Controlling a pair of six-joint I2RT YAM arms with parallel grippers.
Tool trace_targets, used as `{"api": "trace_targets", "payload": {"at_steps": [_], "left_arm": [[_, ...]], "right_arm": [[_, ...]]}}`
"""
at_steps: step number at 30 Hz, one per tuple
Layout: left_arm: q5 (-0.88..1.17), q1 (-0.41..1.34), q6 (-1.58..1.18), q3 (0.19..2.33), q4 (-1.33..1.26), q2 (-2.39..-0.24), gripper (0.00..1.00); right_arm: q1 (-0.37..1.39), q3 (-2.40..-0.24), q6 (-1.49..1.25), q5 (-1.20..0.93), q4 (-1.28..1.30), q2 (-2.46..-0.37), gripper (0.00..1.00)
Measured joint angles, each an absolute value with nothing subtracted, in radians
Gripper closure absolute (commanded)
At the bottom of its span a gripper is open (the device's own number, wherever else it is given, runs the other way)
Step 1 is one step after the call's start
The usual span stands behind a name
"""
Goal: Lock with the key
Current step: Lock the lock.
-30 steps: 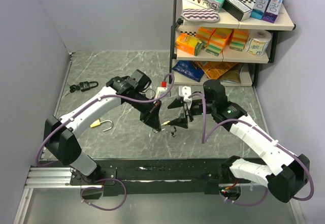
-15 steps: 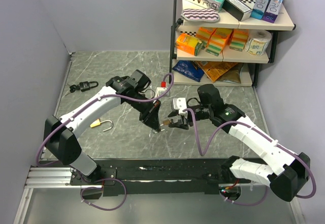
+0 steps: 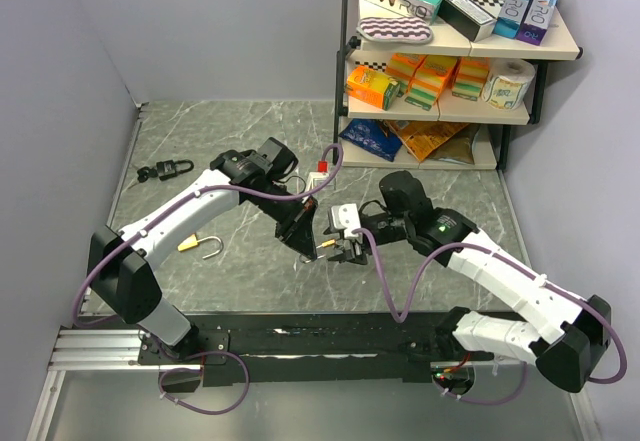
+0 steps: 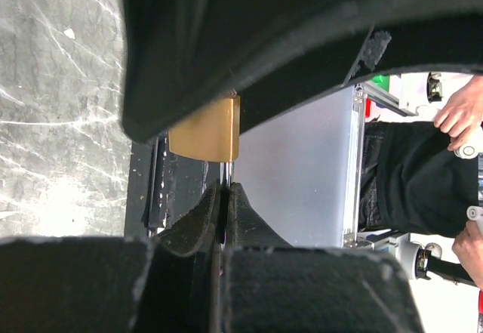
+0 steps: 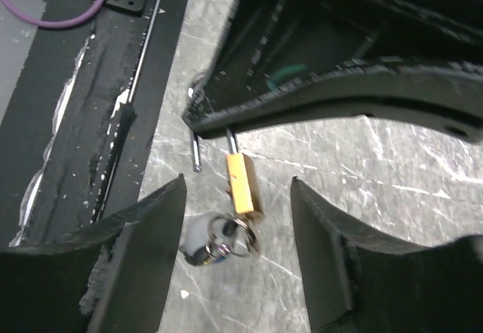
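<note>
My left gripper [image 3: 306, 235] is shut on the steel shackle of a small brass padlock [image 3: 322, 249], holding it above the table. In the left wrist view the brass body [image 4: 205, 131] sticks out beyond the closed fingertips [image 4: 243, 197]. The right wrist view shows the padlock [image 5: 243, 184] hanging down, with a key ring and a black-headed key [image 5: 219, 240] at its lower end, blurred. My right gripper [image 5: 238, 180] is open, one finger on each side of the padlock and touching nothing. From above, the right gripper [image 3: 342, 246] sits just right of the lock.
A second brass padlock with an open shackle [image 3: 203, 246] lies at the left of the marble table. A black lock with keys [image 3: 165, 170] lies at the far left. A stocked shelf [image 3: 450, 56] stands at the back right. The black base rail [image 3: 300, 336] runs along the near edge.
My right gripper has turned and moved slightly down beside the padlock and now straddles it. Its jaws have narrowed and are still closing. The left arm has held the lock still.
</note>
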State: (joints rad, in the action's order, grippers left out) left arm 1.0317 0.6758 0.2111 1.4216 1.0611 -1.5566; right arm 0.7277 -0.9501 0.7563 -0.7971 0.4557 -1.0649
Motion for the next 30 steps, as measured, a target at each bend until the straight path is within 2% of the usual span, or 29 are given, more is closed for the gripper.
{"api": "trace_targets", "payload": {"at_steps": [2,5,12,13,15,18,19,21,25,27,28,30], "left_arm": [[1.032,0.676,0.207,1.422,1.06,-1.557,0.99],[1.032,0.676,0.197,1.422,1.06,-1.557,0.99],[1.035,0.678,0.193,1.422,1.06,-1.557,0.99],[1.035,0.678,0.193,1.422,1.06,-1.557,0.99],[1.034,0.678,0.193,1.422,1.06,-1.557,0.99],[1.031,0.678,0.193,1.422,1.059,-1.557,0.79],[1.029,0.678,0.192,1.422,1.058,-1.557,0.67],[1.023,0.678,0.191,1.422,1.053,-1.557,0.6],[1.006,0.662,0.177,1.419,1.028,-1.552,0.36],[1.004,0.629,0.155,1.395,0.982,-1.528,0.3],[1.003,0.606,0.144,1.38,0.964,-1.511,0.21],[1.004,0.533,0.113,1.339,0.909,-1.457,0.2]], "right_arm": [[0.738,-0.95,0.757,-0.793,0.455,-1.066,0.45],[0.75,-0.95,0.758,-0.778,0.45,-1.069,0.61],[0.755,-0.95,0.762,-0.747,0.441,-1.071,0.81],[0.755,-0.95,0.764,-0.746,0.44,-1.071,0.91],[0.755,-0.95,0.766,-0.745,0.441,-1.071,1.0],[0.756,-0.95,0.768,-0.746,0.442,-1.071,1.0],[0.756,-0.95,0.767,-0.746,0.442,-1.071,1.0],[0.756,-0.95,0.764,-0.749,0.446,-1.071,1.0],[0.756,-0.95,0.735,-0.754,0.458,-1.072,1.0],[0.753,-0.95,0.708,-0.757,0.458,-1.072,1.0],[0.748,-0.95,0.693,-0.76,0.457,-1.072,1.0],[0.736,-0.95,0.648,-0.774,0.456,-1.072,1.0]]}}
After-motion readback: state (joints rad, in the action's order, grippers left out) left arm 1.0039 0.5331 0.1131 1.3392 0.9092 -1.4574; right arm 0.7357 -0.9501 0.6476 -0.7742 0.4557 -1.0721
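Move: The small brass lock's body floats between my two hands, about 2 cm to the left of my open right fingers and level with them. From my left hand it lies some 4 cm right and 1 cm ahead. My left fingers are still shut on the shackle, whose middle is about 5 cm left and 1 cm back of my right hand. The keys hang about 2 cm below my right hand. I close my right fingers on the end of the brass body and keep them there, the hand all but in place. With the body pinched, I open my left fingers wide, let go of the shackle and draw that hand about 5 cm away, forward and somewhat left, turning counter-clockwise about 10 degrees. At the very end my right wrist starts to roll a little. ##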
